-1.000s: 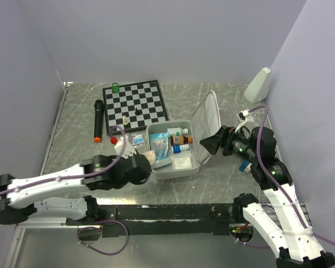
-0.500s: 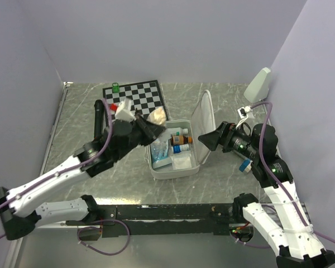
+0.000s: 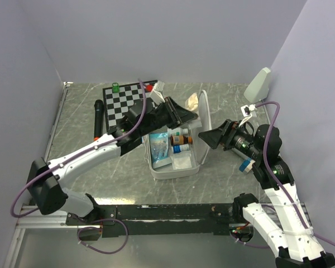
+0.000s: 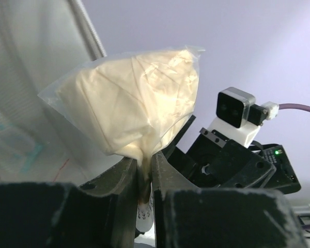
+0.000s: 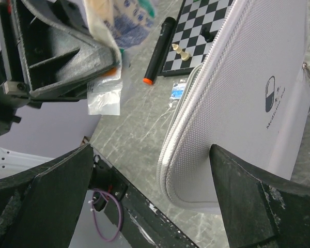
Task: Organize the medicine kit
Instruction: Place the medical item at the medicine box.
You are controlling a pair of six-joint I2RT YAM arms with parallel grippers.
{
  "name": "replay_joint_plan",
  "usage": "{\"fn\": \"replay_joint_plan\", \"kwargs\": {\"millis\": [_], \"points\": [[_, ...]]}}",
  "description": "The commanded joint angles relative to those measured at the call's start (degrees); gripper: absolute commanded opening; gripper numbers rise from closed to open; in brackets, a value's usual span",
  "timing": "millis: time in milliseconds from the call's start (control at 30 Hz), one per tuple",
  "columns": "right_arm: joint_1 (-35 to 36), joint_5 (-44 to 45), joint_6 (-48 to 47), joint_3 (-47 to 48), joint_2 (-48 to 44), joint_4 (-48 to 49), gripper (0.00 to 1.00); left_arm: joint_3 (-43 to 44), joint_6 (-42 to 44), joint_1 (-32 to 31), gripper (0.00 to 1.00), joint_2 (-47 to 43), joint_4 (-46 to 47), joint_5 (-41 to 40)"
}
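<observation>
The white medicine kit (image 3: pixel 173 172) lies open at mid-table, its lid (image 3: pixel 204 118) standing upright on the right side. Inside are small bottles (image 3: pixel 181 138), a blue pouch (image 3: pixel 159 146) and a white pad (image 3: pixel 182 162). My left gripper (image 3: pixel 190 115) reaches over the kit, close to the lid's top, shut on the neck of a clear bag of cream-coloured stuff (image 4: pixel 139 101); the bag (image 3: pixel 192 101) sticks up past the fingers. My right gripper (image 5: pixel 151 155) is open just outside the lid (image 5: pixel 248 88), one finger on each side of its lower edge, not touching.
A black-and-white chessboard (image 3: pixel 135 102) with a few pieces and a green piece (image 3: pixel 115 87) lies at the back left. A black microphone with an orange tip (image 3: pixel 97 119) lies left of it. A small packet (image 5: pixel 179 91) rests on the table by the kit.
My left arm has swung from the kit's near-left side up and right across the kit, carrying the bag to the lid's top. My right gripper has barely moved.
</observation>
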Motion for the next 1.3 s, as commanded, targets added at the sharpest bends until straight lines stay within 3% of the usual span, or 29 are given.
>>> {"fn": "replay_joint_plan", "kwargs": {"millis": [0, 267, 867, 967, 1200, 1267], "points": [[-0.6, -1.0, 0.3, 0.6, -0.3, 2.3, 1.00, 2.6, -2.9, 0.8, 0.19, 2.8, 9.4, 8.0], [-1.1, -2.5, 2.4, 0.0, 0.1, 4.2, 1.00, -0.3, -5.2, 2.0, 0.20, 5.7, 16.1, 11.0], [-1.3, -2.8, 2.2, 0.4, 0.8, 3.6, 1.00, 2.0, -5.4, 3.7, 0.18, 12.4, 13.5, 12.8], [-1.3, -2.9, 2.2, 0.3, 0.9, 3.7, 1.00, 3.3, -6.0, 3.7, 0.22, 13.9, 14.3, 13.9], [-1.3, -3.0, 2.0, 0.3, 1.7, 3.5, 1.00, 5.9, -4.8, 3.7, 0.48, 15.9, 11.7, 15.5], [-1.3, -3.1, 2.2, 0.2, 1.7, 3.8, 1.00, 6.0, -4.4, 3.7, 0.49, 15.7, 11.1, 15.3]]}}
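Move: The lid's mesh pocket, which the bagged glove is being taken to, lies about 6 cm to the left hand's right, roughly level with it in reach and some 7 cm below. The open medicine box is about 6 cm to that hand's left, 2 cm back and 22 cm down; the brown bottle in it is about 4 cm left, level in reach, 21 cm down. From the right hand, the upright lid's middle is about 3 cm ahead, 4 cm left and 5 cm below. The bagged glove, still pinched in the left fingers, is carried right against the inner face of the lid, then lowered about 5 cm and edged forward into the pocket area as the hand turns some 10 degrees clockwise. The left fingers pause there and open to about half, loosening their pinch. The right hand stays put, wide open, one finger still propping the lid from outside. ##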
